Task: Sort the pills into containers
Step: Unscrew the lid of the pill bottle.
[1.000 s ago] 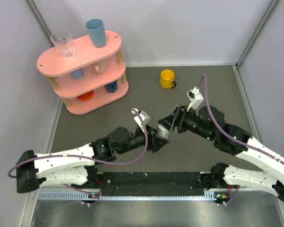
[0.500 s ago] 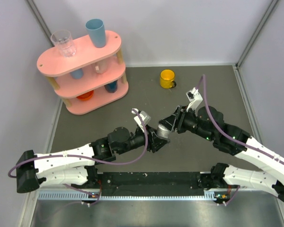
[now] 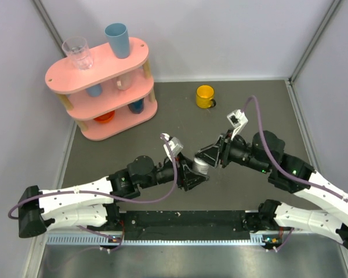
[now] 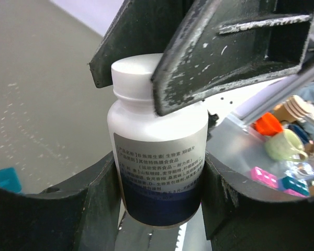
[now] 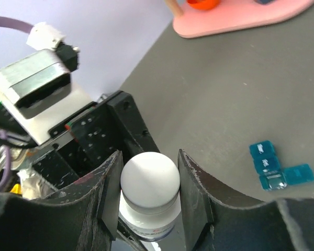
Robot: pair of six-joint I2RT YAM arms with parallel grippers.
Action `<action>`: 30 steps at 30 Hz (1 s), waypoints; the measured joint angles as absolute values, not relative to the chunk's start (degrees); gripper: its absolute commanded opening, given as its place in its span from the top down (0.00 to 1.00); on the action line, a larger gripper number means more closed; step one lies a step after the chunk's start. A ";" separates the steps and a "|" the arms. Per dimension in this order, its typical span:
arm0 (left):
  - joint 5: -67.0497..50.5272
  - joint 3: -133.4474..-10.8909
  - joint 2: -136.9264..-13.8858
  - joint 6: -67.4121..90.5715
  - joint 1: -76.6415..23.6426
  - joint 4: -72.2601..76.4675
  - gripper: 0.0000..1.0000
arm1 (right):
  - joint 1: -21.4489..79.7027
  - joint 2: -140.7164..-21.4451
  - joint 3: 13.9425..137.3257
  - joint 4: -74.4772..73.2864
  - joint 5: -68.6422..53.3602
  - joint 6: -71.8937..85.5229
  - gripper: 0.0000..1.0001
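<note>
A white capped pill bottle (image 3: 200, 165) with a blue-banded label hangs above the middle of the table between both arms. My left gripper (image 3: 191, 175) is shut on the bottle's body (image 4: 157, 151), one finger on each side of the label. My right gripper (image 3: 211, 156) is shut on the bottle's white cap (image 5: 149, 180), whose sides its two fingers (image 5: 196, 183) touch. The containers, a dark-teal pill box (image 5: 276, 166) with one compartment lid swung open, lie on the grey table to the right in the right wrist view. No loose pills show.
A pink three-tier shelf (image 3: 98, 75) stands at the back left, with a blue cup (image 3: 117, 39) and a clear glass (image 3: 78, 52) on top and more cups on the lower tiers. A yellow mug (image 3: 205, 95) sits at the back centre. Grey walls enclose the table.
My right gripper's fingers have closed in on the bottle's cap. Both arms and the bottle have shifted slightly toward the near edge.
</note>
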State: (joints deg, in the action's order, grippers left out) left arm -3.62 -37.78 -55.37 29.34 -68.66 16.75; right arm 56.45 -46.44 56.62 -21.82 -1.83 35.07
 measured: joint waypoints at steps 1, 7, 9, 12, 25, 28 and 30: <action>-5.19 -37.54 -54.98 29.82 -68.66 18.06 1.00 | 56.45 -45.76 56.62 -21.21 -3.16 34.52 1.00; -13.26 -36.23 -54.13 31.73 -68.55 25.76 1.00 | 56.45 -42.74 56.58 -17.76 -11.86 31.57 1.00; -15.86 -35.86 -54.13 32.25 -68.49 27.94 1.00 | 56.45 -42.26 56.58 -16.99 -14.52 30.87 1.00; -20.25 -35.75 -54.13 33.08 -68.38 30.76 1.00 | 56.45 -41.50 56.58 -14.94 -19.42 29.67 1.00; -31.44 -35.90 -54.02 30.52 -68.40 31.94 1.00 | 56.47 -40.82 55.70 -11.49 -34.41 24.38 0.31; -31.05 -36.29 -53.74 28.84 -68.31 29.28 1.00 | 56.51 -39.86 54.81 -10.46 -34.72 24.95 0.13; -30.37 -36.42 -53.74 27.86 -68.23 27.31 1.00 | 56.58 -38.48 54.37 -9.39 -33.19 25.26 0.08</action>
State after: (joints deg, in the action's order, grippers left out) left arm -30.37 -36.42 -53.74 27.86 -68.23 27.31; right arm 56.58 -38.48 54.37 -9.39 -33.19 25.26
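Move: The left gripper already holds the bottle body, and its lid lies about 3 cm ahead, 2 cm to the right and 4 cm above that hand point. The right gripper is already closed on the lid, with the bottle's middle some 3 cm back, 2 cm to its left and 4 cm below. The teal pill box lies on the table roughly 7 cm ahead of the left hand, 2 cm to its left and 15 cm down. Keep the left gripper shut on the bottle body and the right one on the lid, and carry both back together, 8 to 10 cm, rising about 6 cm as you go. Meanwhile swivel the left some 25 degrees clockwise and the right about 35 counter-clockwise, countering each other. Let the left sink slightly, and at the end open the right fingers wide to release the lid. ##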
